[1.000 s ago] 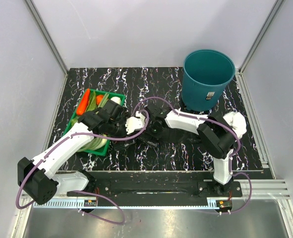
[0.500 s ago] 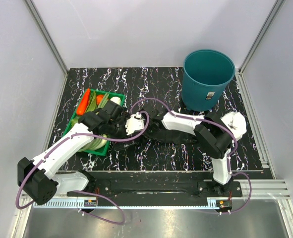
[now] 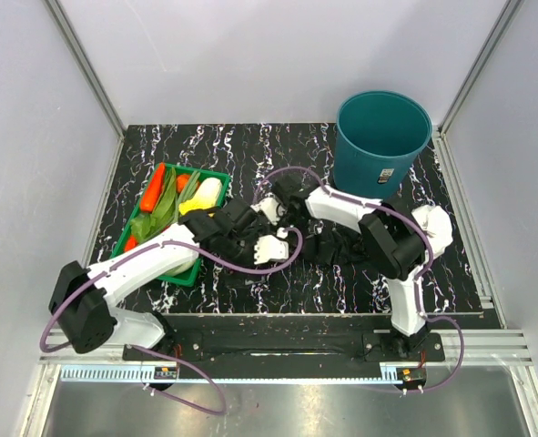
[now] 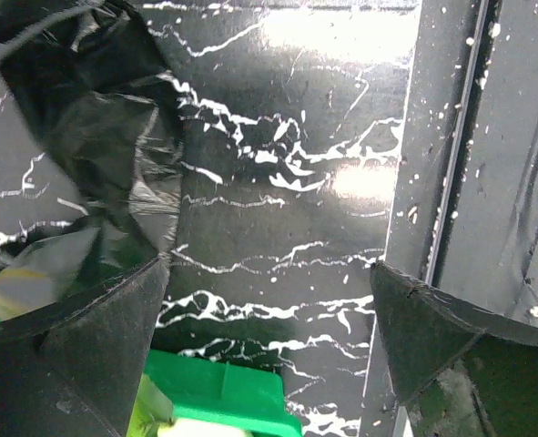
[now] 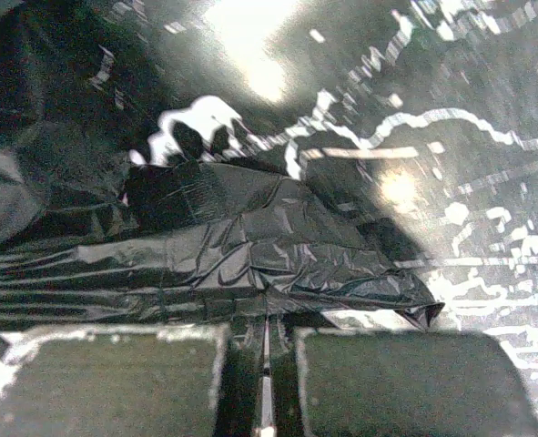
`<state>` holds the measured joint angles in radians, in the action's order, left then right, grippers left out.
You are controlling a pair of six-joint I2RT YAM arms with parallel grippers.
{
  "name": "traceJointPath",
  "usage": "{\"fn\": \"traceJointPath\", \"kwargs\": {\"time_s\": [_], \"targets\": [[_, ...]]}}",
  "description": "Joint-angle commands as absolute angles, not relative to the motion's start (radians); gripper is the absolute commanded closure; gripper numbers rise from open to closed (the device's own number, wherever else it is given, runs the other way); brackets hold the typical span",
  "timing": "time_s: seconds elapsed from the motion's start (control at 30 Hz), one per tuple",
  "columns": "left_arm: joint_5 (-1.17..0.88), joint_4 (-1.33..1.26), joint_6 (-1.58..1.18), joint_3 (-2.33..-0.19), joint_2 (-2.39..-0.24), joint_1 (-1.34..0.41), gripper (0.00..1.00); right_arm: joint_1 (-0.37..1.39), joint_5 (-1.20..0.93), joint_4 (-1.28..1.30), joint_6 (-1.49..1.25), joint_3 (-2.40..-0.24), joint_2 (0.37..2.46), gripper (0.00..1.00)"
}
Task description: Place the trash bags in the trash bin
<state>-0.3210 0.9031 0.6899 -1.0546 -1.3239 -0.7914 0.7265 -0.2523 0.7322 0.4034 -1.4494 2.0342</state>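
Note:
A crinkly black trash bag (image 5: 250,241) lies on the marbled table, and my right gripper (image 5: 264,364) is shut on its near fold, the film pinched between the pads. From above, the bag (image 3: 334,244) is a dark patch under the right arm, whose gripper (image 3: 270,209) sits mid-table. My left gripper (image 3: 279,244) is just in front of it, open, with nothing between its fingers (image 4: 68,350); the black film (image 4: 96,127) lies up and to their left. The teal trash bin (image 3: 382,141) stands upright at the back right, apart from both grippers.
A shallow green tray (image 3: 216,176) of vegetables sits at the left; its corner (image 4: 223,396) shows under the left gripper. The table's metal edge rail (image 4: 441,182) runs along the right of the left wrist view. White walls enclose the table on three sides.
My right gripper went from open to shut on the trash bag, and its wrist shifted toward the back. The left arm swung right toward the table's middle, still open.

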Motion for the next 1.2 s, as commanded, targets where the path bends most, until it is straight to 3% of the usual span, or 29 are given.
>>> {"fn": "traceJointPath", "kwargs": {"time_s": [0.0,0.43,1.07,1.17], "targets": [[-0.29,0.798,0.707,-1.095,-1.374,-0.833,0.01,0.655,-0.357,0.876,0.35,-1.506,2.04,1.0],[-0.179,0.413,0.696,-1.026,-1.525,-0.874,0.01,0.514,-0.646,1.084,0.351,-1.666,2.137,1.0],[0.028,-0.024,0.798,-0.858,-1.618,-0.881,0.01,0.459,-0.752,1.224,0.393,-1.69,2.171,1.0],[0.025,-0.04,0.81,-0.85,-1.626,-0.879,0.09,0.453,-0.765,1.241,0.399,-1.697,2.177,1.0]]}}
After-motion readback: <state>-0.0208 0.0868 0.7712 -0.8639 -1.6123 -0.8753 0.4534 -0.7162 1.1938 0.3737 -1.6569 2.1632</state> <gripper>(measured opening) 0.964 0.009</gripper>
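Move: Some 9 cm ahead of the left hand, 4 cm to its right and 11 cm down lies the near-flat length of trash bag that the shut right fingers already hold by one end. The vegetable basket is about 17 cm to the left hand's left, 10 cm farther out and 10 cm lower. From the right hand, the trash bin stands roughly 18 cm right, 11 cm ahead, its middle 10 cm higher; loose black plastic lies about 10 cm right and 6 cm nearer the base. Swinging right and down, then mainly forward, the wide-open left hand travels about 10 cm forward, 7 right and 7 down to the stretched bag, its fingertips tipping forward some 25 degrees. Meanwhile the right hand keeps its pinch on the bag's end, drawing it about 4 cm right and 4 cm up, a little back at the end, while its fingertips swing back towards the base by some 35 degrees. Whether the left fingers touch the bag can't be seen. ##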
